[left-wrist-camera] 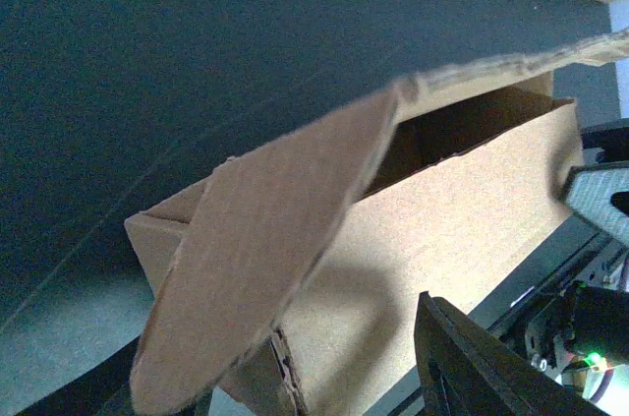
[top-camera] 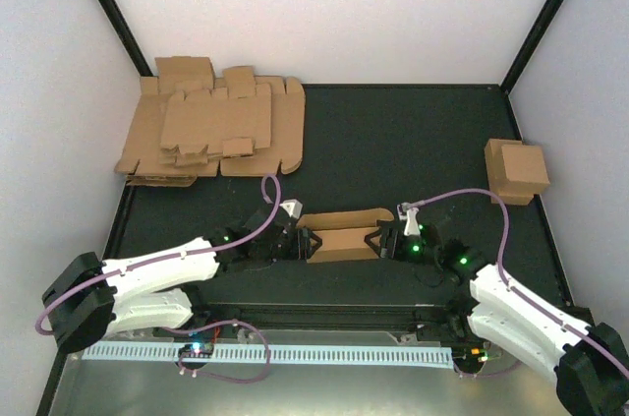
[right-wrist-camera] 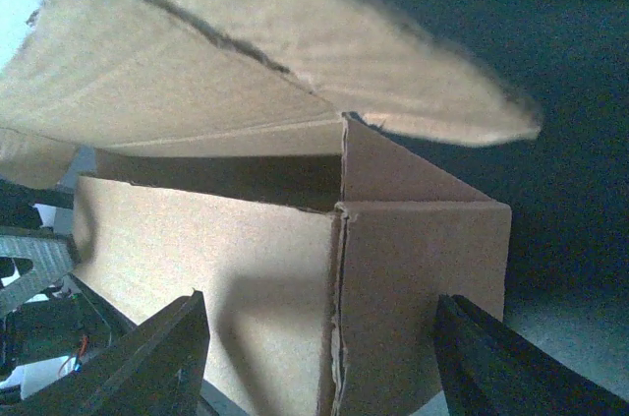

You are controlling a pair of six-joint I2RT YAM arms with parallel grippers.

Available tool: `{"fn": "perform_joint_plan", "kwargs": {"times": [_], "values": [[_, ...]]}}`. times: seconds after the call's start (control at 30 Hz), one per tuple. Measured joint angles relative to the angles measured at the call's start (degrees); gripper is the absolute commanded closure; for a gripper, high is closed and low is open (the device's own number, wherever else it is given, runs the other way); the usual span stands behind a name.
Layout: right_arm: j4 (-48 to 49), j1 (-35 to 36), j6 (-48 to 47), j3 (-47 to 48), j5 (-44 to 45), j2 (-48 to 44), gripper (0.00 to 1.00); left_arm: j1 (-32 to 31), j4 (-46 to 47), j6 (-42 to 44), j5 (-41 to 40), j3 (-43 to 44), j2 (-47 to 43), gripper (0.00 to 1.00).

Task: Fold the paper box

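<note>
The paper box (top-camera: 339, 239) is a brown cardboard trough lying lengthwise between my two grippers, its lid flap raised along the far side. My left gripper (top-camera: 301, 239) is at the box's left end. In the left wrist view a rounded side flap (left-wrist-camera: 265, 259) hangs in front of the box's long wall (left-wrist-camera: 462, 219). One dark finger (left-wrist-camera: 472, 367) stands clear of that wall and the other is hidden behind the flap. My right gripper (top-camera: 385, 239) is at the right end, and its open jaws (right-wrist-camera: 322, 303) straddle the box's corner seam (right-wrist-camera: 339, 298) under the lid (right-wrist-camera: 246, 52).
A pile of flat brown blanks (top-camera: 211, 126) lies at the back left. A small folded cardboard box (top-camera: 516, 168) stands at the right edge of the black mat (top-camera: 393, 141). White walls enclose the back and sides. A metal rail (top-camera: 295, 352) runs along the near edge.
</note>
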Motion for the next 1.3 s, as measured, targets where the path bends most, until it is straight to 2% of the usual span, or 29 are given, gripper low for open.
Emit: {"fn": "perform_joint_plan", "kwargs": {"times": [0.57,0.67,0.77,0.87,1.1,1.3], "values": [[5.7,-0.02,0.92,0.42,3.28,4.79,0.36,3.13,6.88,0.44,-0.04,-0.74,3.06,0.45],[5.68,0.0,0.83,0.63,3.89,4.87,0.3,3.32,6.91,0.98,-0.04,-0.74,3.06,0.42],[5.38,0.0,0.44,0.98,4.04,4.74,0.18,3.32,6.64,1.81,-0.13,-0.72,3.04,0.29],[4.94,0.0,0.15,1.46,4.61,3.76,0.15,3.32,4.55,2.16,-1.22,-0.7,2.47,0.22],[-0.42,0.0,-2.89,3.96,7.1,0.94,0.04,3.32,-2.6,3.3,-4.2,-0.39,-3.63,0.19],[-10.34,0.0,-9.16,8.83,11.08,-3.1,0.02,3.32,-10.01,7.65,-6.45,2.78,-8.37,0.21]]}}
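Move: Both hands already straddle the paper box's near corners: its middle is about 7 cm right and 3 ahead of the left hand, and about 7 cm left and 3 ahead of the right, roughly 1 below both. Its raised lid stands some 4 cm beyond its middle and 5 higher. The cardboard stack lies around 27 cm ahead and 22 left of the left hand, 4 lower. Both hands push the near corners forward about 2 cm, then open and come free, moving outward and up. ##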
